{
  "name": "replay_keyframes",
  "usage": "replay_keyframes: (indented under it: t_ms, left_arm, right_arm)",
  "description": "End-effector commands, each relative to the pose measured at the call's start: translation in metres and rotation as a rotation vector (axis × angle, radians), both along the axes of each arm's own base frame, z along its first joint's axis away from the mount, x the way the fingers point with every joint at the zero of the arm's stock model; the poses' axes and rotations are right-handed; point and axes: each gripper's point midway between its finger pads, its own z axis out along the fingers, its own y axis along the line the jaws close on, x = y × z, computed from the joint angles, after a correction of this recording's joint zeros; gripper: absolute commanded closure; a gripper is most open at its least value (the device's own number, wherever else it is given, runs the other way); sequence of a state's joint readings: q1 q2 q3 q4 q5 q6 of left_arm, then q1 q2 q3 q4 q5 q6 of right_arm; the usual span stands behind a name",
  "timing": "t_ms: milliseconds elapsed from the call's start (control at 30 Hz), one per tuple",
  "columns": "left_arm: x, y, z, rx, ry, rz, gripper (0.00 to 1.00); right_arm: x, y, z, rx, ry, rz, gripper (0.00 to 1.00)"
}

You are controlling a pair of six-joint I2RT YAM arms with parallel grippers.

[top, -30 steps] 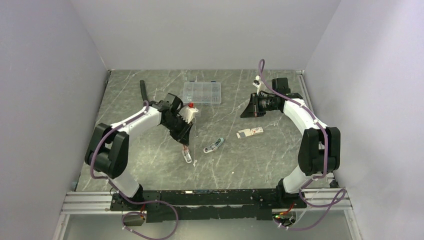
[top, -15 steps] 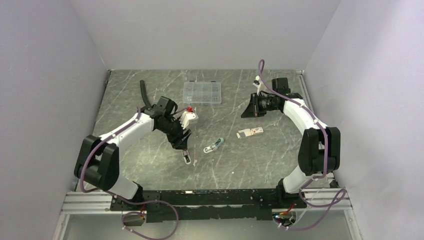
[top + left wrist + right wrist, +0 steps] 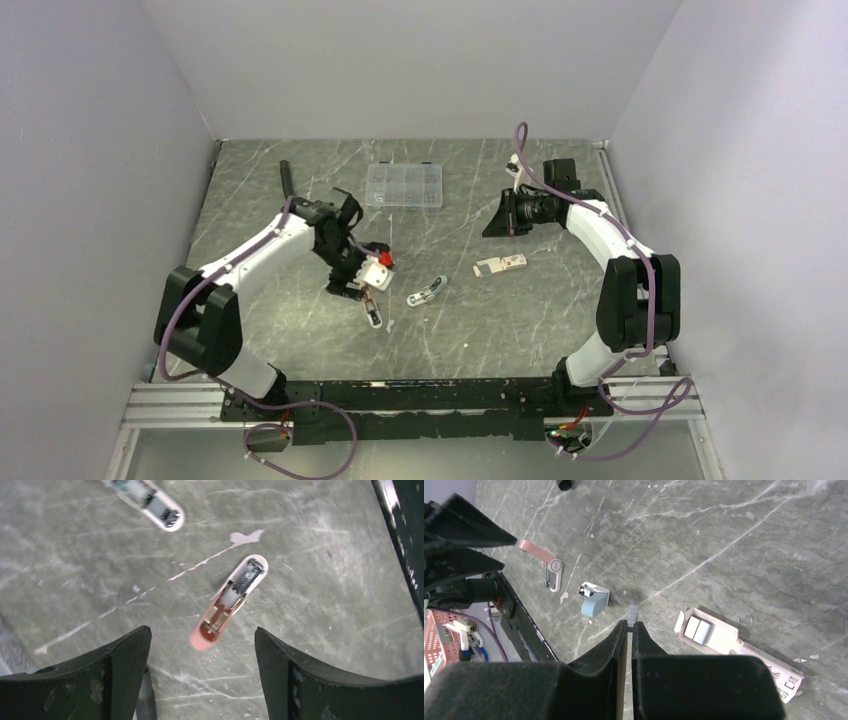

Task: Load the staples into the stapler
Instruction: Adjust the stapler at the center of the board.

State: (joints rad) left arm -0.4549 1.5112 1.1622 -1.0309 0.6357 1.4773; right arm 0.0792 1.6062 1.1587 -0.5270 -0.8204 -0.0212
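Note:
A pink mini stapler (image 3: 227, 605) lies opened on the table, its staple channel facing up; it also shows in the top view (image 3: 372, 313). My left gripper (image 3: 201, 639) hangs just above it, open and empty, with the stapler's pink end between the fingertips; in the top view the left gripper (image 3: 350, 285) is mid-table. A blue mini stapler (image 3: 427, 291) lies to the right. My right gripper (image 3: 630, 625) is shut on a short silvery staple strip (image 3: 632, 614), held above the table at the back right (image 3: 497, 215).
A small white carton (image 3: 724, 637) lies open with more staples (image 3: 699, 628) inside, right of the blue stapler (image 3: 594, 602). A clear plastic organiser box (image 3: 404, 185) and a black tube (image 3: 287, 180) lie at the back.
My left gripper has turned and come forward and down to the pink stapler. The right arm has not moved and still holds the strip.

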Motion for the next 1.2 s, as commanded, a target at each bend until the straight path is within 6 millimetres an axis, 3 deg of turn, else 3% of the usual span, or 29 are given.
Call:
replay_keyframes:
  t_ms: [0, 133, 467, 733, 967, 1167]
  left_arm:
    - [-0.01, -0.002, -0.017, 0.121, -0.1, -0.317, 0.22]
    - [-0.009, -0.011, -0.028, 0.159, -0.106, -0.383, 0.26]
    - [0.0, 0.001, -0.052, 0.263, -0.147, -0.432, 0.34]
    - [0.001, 0.004, -0.059, 0.274, -0.152, -0.361, 0.5]
    - [-0.008, 0.007, -0.05, 0.248, -0.116, -0.151, 0.72]
    - [-0.003, 0.001, -0.038, 0.18, -0.057, 0.23, 0.77]
  right_arm:
    - [0.001, 0.0, 0.016, 0.012, -0.101, 0.017, 1.0]
    - [-0.001, -0.001, 0.018, 0.011, -0.108, 0.021, 1.0]
    - [-0.007, -0.001, 0.021, 0.012, -0.11, 0.03, 1.0]
    - [-0.007, 0.001, 0.02, 0.02, -0.102, 0.035, 1.0]
    - [-0.006, 0.001, 0.021, 0.022, -0.098, 0.043, 1.0]
    - [-0.005, 0.007, 0.027, 0.043, -0.134, 0.056, 1.0]
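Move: The pink stapler's middle lies about 4 cm back from the open left hand, straight in line sideways and some 8 cm below; its pink handle end is the part nearest the fingers. The blue stapler lies level with the hand and about 11 cm to its right; the white paint mark is roughly 7 cm back and 4 cm right. From the idle right hand, the pink stapler is around 14 cm back, 24 cm left and 11 cm below. The left hand sinks about 7 cm, pinches the pink handle, then rises slightly, turning some 15 degrees counter-clockwise. ##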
